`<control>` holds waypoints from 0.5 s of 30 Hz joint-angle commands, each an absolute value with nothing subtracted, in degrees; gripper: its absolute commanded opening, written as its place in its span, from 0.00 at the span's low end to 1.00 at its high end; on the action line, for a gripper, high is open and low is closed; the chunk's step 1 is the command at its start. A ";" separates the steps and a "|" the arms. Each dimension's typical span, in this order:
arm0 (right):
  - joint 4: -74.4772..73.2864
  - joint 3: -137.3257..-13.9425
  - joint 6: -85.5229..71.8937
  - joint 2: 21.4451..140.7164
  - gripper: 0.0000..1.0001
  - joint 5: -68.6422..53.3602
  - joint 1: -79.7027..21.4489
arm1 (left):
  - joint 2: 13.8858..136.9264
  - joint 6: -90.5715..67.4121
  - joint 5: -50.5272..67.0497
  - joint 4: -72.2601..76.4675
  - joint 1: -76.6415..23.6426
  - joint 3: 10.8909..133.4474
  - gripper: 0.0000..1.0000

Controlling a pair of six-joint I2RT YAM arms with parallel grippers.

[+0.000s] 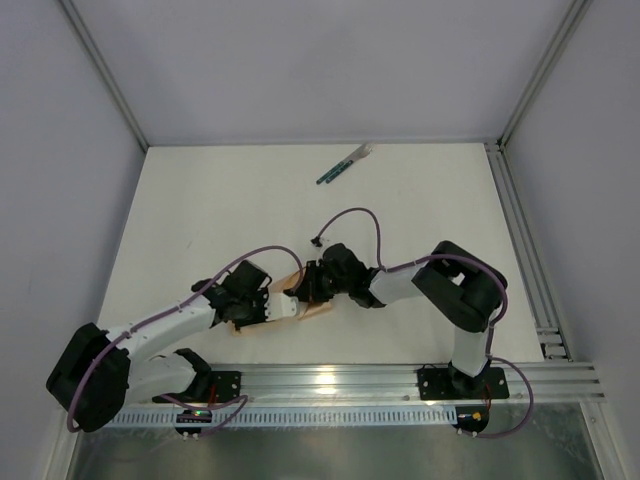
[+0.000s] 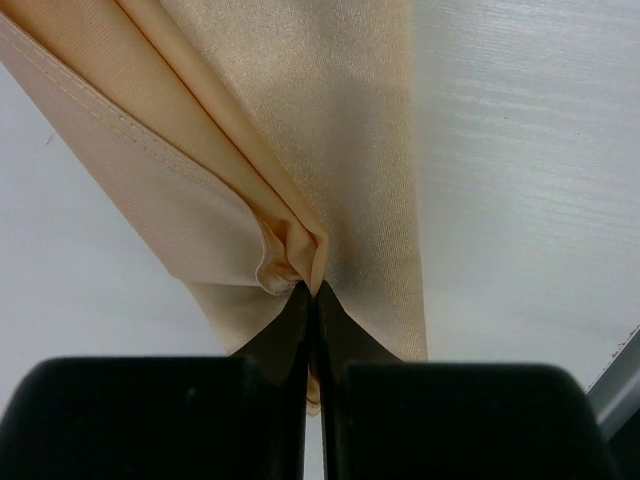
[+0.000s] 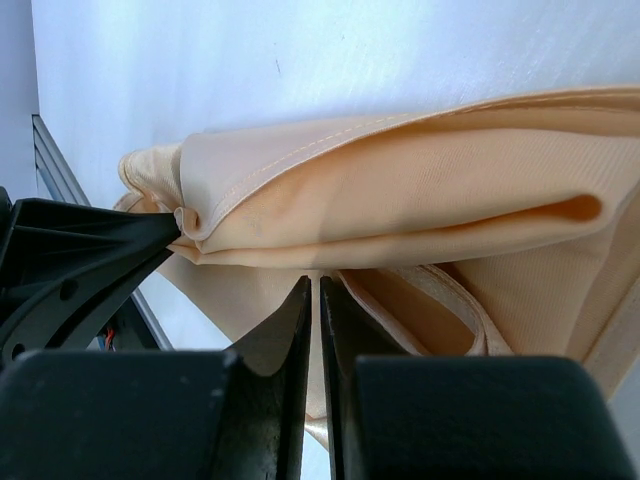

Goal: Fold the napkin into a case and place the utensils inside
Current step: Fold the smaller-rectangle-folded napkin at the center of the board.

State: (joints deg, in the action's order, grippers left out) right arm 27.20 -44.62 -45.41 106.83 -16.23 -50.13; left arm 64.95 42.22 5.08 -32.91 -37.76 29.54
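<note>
The peach-tan napkin (image 1: 312,312) lies bunched in folds near the table's front edge, between my two grippers. My left gripper (image 1: 268,305) is shut on a gathered fold of it; in the left wrist view the cloth (image 2: 300,120) puckers right at the fingertips of that gripper (image 2: 312,288). My right gripper (image 3: 320,285) is shut on a thin layer of the napkin (image 3: 400,200), just under a thick rolled fold. From the top it (image 1: 300,292) meets the cloth from the right. The left fingers (image 3: 90,250) show pinching the fold's end. The green-handled utensils (image 1: 345,165) lie far back.
An aluminium rail (image 1: 350,380) carrying both arm bases runs along the near edge. A frame rail (image 1: 520,240) borders the table's right side. A purple cable (image 1: 355,215) loops above the right wrist. White table surface stretches between the napkin and the utensils.
</note>
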 commanded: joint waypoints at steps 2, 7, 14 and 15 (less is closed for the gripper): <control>23.38 -44.03 -42.99 106.26 0.11 -10.99 -49.22 | 65.13 44.12 2.81 -33.75 -38.06 26.99 0.00; 14.79 -46.67 -36.22 100.56 0.16 -10.28 -49.04 | 65.74 43.77 2.19 -32.00 -38.06 25.49 0.00; 4.14 -47.99 -29.27 88.34 0.40 -18.01 -45.10 | 64.16 42.01 2.29 -31.11 -38.06 25.49 0.00; 3.17 -47.81 -29.09 85.81 0.43 -18.02 -44.13 | 63.81 42.01 2.37 -31.11 -38.06 25.49 0.00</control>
State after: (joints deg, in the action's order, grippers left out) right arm 8.67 -45.71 -33.12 91.79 -16.27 -46.37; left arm 63.57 42.68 2.94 -29.78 -38.17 27.83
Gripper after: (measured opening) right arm 0.413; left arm 0.007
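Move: The left fingers already pinch the fold's near-left end; the fold's free far end lies about 12 cm ahead and 11 cm to the right of them. From the right hand, low at the fold's side, that far end is roughly 7 cm ahead, 1 cm left and 1 cm lower. The raised loose flap stands some 3 cm ahead and level sideways, the napkin's right corner about 5 cm right and 1 cm back, and the pinched end 12 cm left and 4 cm back. The left fingers keep their pinch on the folded napkin while that hand creeps forward barely a centimetre, tilting slightly. The right fingertips come away from beside the fold, lifting about 5 cm up and 4 cm to the right, slowly at first and then quickly, as the nearly shut fingers open to less than half wide. ##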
